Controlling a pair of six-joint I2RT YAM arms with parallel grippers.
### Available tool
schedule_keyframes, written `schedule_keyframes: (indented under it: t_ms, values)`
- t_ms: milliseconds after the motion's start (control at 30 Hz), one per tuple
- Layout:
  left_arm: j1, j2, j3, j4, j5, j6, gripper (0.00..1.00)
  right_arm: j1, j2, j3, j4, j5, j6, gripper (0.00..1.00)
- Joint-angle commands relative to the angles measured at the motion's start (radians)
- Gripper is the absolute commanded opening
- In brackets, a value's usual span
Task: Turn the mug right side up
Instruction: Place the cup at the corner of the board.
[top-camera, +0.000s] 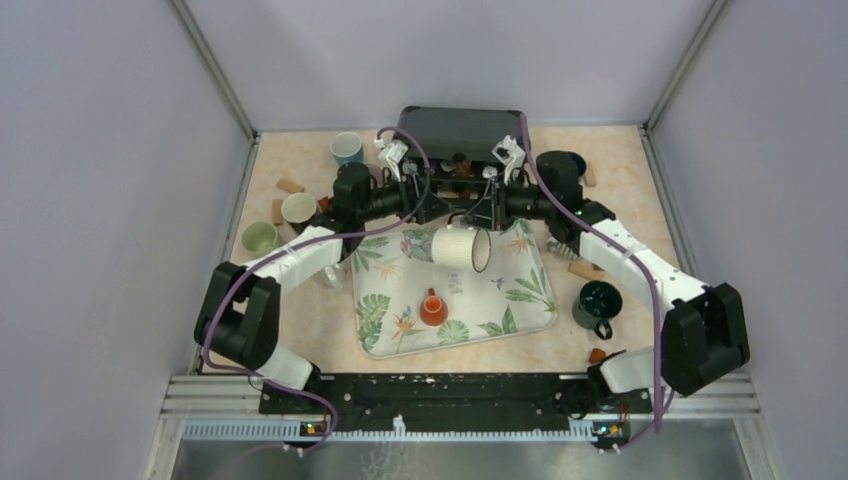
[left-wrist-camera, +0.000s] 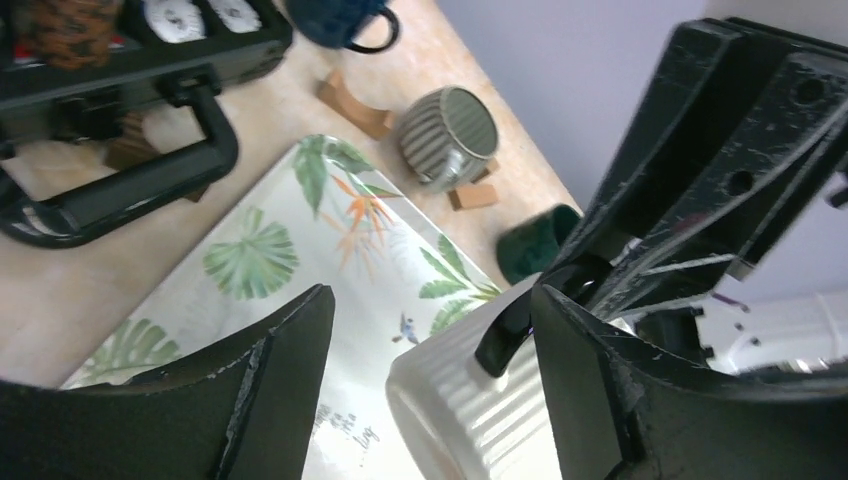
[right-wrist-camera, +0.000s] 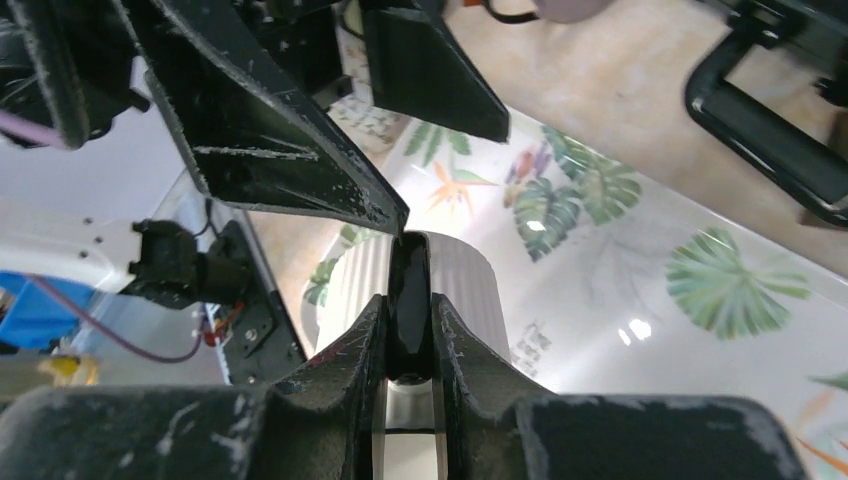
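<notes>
A white ribbed mug (top-camera: 460, 248) with a black handle hangs on its side above the leaf-print tray (top-camera: 380, 320), its mouth facing right. My right gripper (right-wrist-camera: 409, 300) is shut on the mug's black handle (right-wrist-camera: 409, 270), with the white body (right-wrist-camera: 460, 275) just beyond. My left gripper (left-wrist-camera: 432, 300) is open. Its fingers (left-wrist-camera: 290, 360) are beside the handle of the mug (left-wrist-camera: 470, 400) with a clear gap on the left side. In the top view the left gripper (top-camera: 432, 208) and the right gripper (top-camera: 488, 210) meet over the tray's far half.
A small orange cone (top-camera: 433, 308) stands on the tray. A black case (top-camera: 460, 125) lies behind it. Other mugs stand around: dark green (top-camera: 597, 303), pale blue (top-camera: 346, 148), cream (top-camera: 298, 209), light green (top-camera: 259, 237), striped grey (left-wrist-camera: 450, 135). Wooden blocks (left-wrist-camera: 352, 103) are scattered.
</notes>
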Motion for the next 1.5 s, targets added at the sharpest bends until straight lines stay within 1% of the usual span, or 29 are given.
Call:
schedule_keyframes:
  t_ms: [0,67,133,167,367,467,533,667,833,1033,1133,1333,1467]
  values:
    - [0.001,-0.056,0.021,-0.065,-0.145,0.034,0.82,0.005,-0.01,0.14,-0.139,0.144,-0.031,0.0]
    - [0.001,-0.076,0.046,-0.136,-0.173,0.061,0.88,0.003,0.002,0.163,-0.193,0.189,-0.029,0.0]
    - [0.001,-0.097,0.068,-0.203,-0.201,0.087,0.97,-0.007,0.011,0.174,-0.229,0.209,-0.019,0.0]
    - [0.002,-0.107,0.081,-0.235,-0.211,0.1,0.99,-0.015,0.015,0.18,-0.246,0.219,-0.016,0.0]
    - [0.0,-0.133,0.158,-0.412,-0.236,0.161,0.99,-0.064,0.03,0.261,-0.382,0.321,-0.009,0.0]
    - [-0.005,-0.143,0.173,-0.477,-0.215,0.179,0.99,-0.095,0.044,0.32,-0.452,0.397,-0.008,0.0]
    - [-0.013,-0.145,0.178,-0.509,-0.199,0.196,0.99,-0.132,0.057,0.363,-0.491,0.42,0.002,0.0]
    - [-0.025,-0.155,0.158,-0.529,-0.184,0.221,0.99,-0.203,0.086,0.438,-0.554,0.461,0.01,0.0]
    - [-0.041,-0.154,0.127,-0.512,-0.129,0.217,0.99,-0.297,0.131,0.529,-0.622,0.507,0.011,0.0]
    - [-0.072,-0.166,0.12,-0.515,-0.115,0.237,0.99,-0.435,0.195,0.658,-0.699,0.539,0.009,0.0]
    - [-0.078,-0.172,0.11,-0.51,-0.099,0.235,0.99,-0.511,0.236,0.737,-0.734,0.585,0.006,0.0]
    - [-0.11,-0.185,0.108,-0.504,-0.086,0.236,0.99,-0.643,0.342,0.841,-0.762,0.623,0.015,0.0]
    - [-0.123,-0.19,0.104,-0.506,-0.082,0.236,0.99,-0.694,0.419,0.912,-0.772,0.626,0.027,0.0]
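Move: The right hand holds the white mug by its handle; the free table corner lies roughly 37 cm to its right, 18 cm ahead and 20 cm below. Left of that spot stands the navy mug, about 24 cm right and 17 cm ahead of the hand, with a wood strip some 6 cm right of that mug. The striped mug is about 26 cm right and level with the hand. From the left hand the corner lies some 45 cm right, 18 cm ahead. Rightward and forward, slowly at first and then fast, the right hand carries the white mug some 35 cm right and 16 cm out towards the far right corner, nearly level. Its wrist swings roughly 65 degrees clockwise, the grip on the handle kept. The left hand opens its fingers wider and, after a small wander leftward, draws back about 5 cm. ##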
